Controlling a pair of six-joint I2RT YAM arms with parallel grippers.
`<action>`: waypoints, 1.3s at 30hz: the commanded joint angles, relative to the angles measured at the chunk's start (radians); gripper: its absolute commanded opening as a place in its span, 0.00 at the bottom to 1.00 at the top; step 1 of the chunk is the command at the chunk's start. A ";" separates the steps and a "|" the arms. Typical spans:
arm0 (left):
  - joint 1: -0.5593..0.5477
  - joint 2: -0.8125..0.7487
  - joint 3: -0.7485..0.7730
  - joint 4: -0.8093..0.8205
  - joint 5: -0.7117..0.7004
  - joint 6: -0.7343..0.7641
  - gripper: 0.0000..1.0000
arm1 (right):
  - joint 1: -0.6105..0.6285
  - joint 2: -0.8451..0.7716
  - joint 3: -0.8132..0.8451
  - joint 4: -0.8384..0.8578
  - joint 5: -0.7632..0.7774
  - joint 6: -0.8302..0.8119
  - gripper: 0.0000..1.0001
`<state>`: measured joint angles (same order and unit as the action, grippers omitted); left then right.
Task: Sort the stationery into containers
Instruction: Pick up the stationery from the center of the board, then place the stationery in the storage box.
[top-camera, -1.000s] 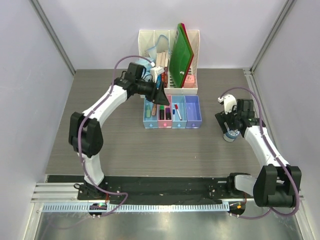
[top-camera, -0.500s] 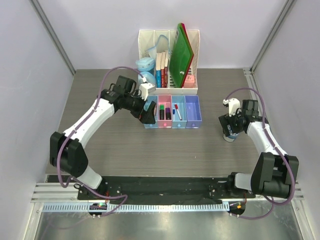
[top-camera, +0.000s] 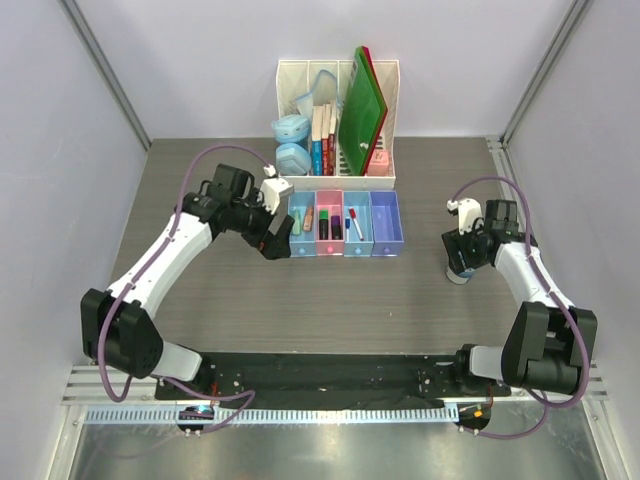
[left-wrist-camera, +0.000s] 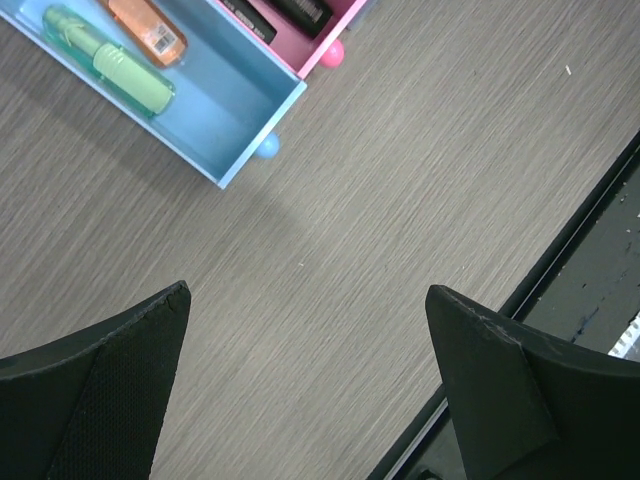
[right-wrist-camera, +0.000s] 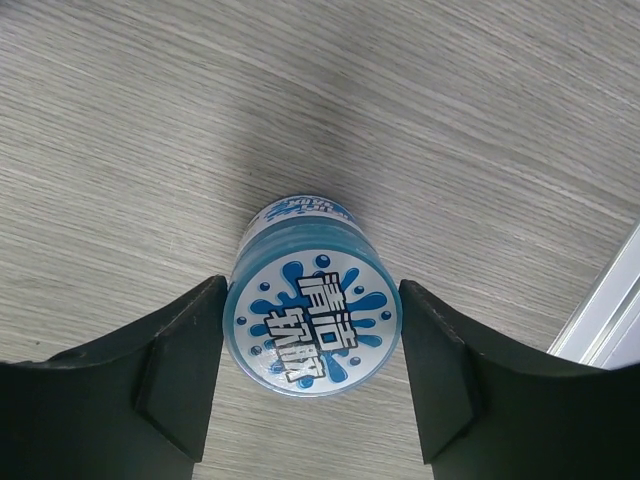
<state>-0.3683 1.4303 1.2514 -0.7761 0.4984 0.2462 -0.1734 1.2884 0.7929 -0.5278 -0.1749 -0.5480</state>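
Four trays stand in a row: a light blue tray (top-camera: 300, 251), a pink tray (top-camera: 328, 250), a second light blue tray (top-camera: 357, 251) and a purple tray (top-camera: 386, 225). In the left wrist view the light blue tray (left-wrist-camera: 225, 110) holds a mint highlighter (left-wrist-camera: 110, 65) and an orange piece (left-wrist-camera: 150, 25). My left gripper (top-camera: 277, 243) (left-wrist-camera: 308, 292) hangs open over bare table just left of it, holding nothing. At the right, a round blue-lidded pot (top-camera: 458, 275) (right-wrist-camera: 312, 330) stands on the table. My right gripper (top-camera: 462, 258) (right-wrist-camera: 312, 290) has a finger against each side of its lid.
A white slotted file rack (top-camera: 338, 75) behind the trays holds books, green folders (top-camera: 362, 110) and two pale blue cases (top-camera: 290, 140). Markers and pens lie in the pink and second blue trays. A metal rail (right-wrist-camera: 610, 310) edges the table beside the pot.
My left arm drew back from over the trays toward the front left and its gripper opened wide. The right gripper's fingers closed in against the pot.
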 joint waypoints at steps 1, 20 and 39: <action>0.015 -0.060 -0.026 0.000 -0.011 0.031 1.00 | -0.008 0.022 0.026 -0.044 0.003 -0.006 0.65; 0.078 -0.107 -0.139 0.012 -0.018 0.050 1.00 | 0.052 0.026 0.455 -0.262 -0.104 0.095 0.19; 0.255 -0.128 -0.211 0.003 0.022 0.071 1.00 | 0.316 0.472 0.838 -0.087 -0.095 0.221 0.18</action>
<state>-0.1276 1.3342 1.0447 -0.7765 0.4908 0.2962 0.1383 1.7283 1.5143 -0.6857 -0.2523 -0.3553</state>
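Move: The right hand already has its fingers around the blue-and-white jar standing on the board. From that hand, the empty purple compartment lies about 12 cm ahead, 19 cm to the left and a couple of centimetres lower; the blue marker compartment is level with the purple one and some 8 cm farther left. The pink box stands about 27 cm ahead and 21 cm left of the right hand. From the empty left hand, the purple compartment is about 7 cm ahead, 28 cm right and 11 cm below. Up first, after barely stirring: the right hand keeps its grip and lifts the jar about 12 cm while starting forward, then carries it forward and left towards the purple compartment, sinking slightly and rolling and turning modestly, left side up and counter-clockwise. The open, empty left hand draws away from the compartments, about 8 cm left and partly down. ##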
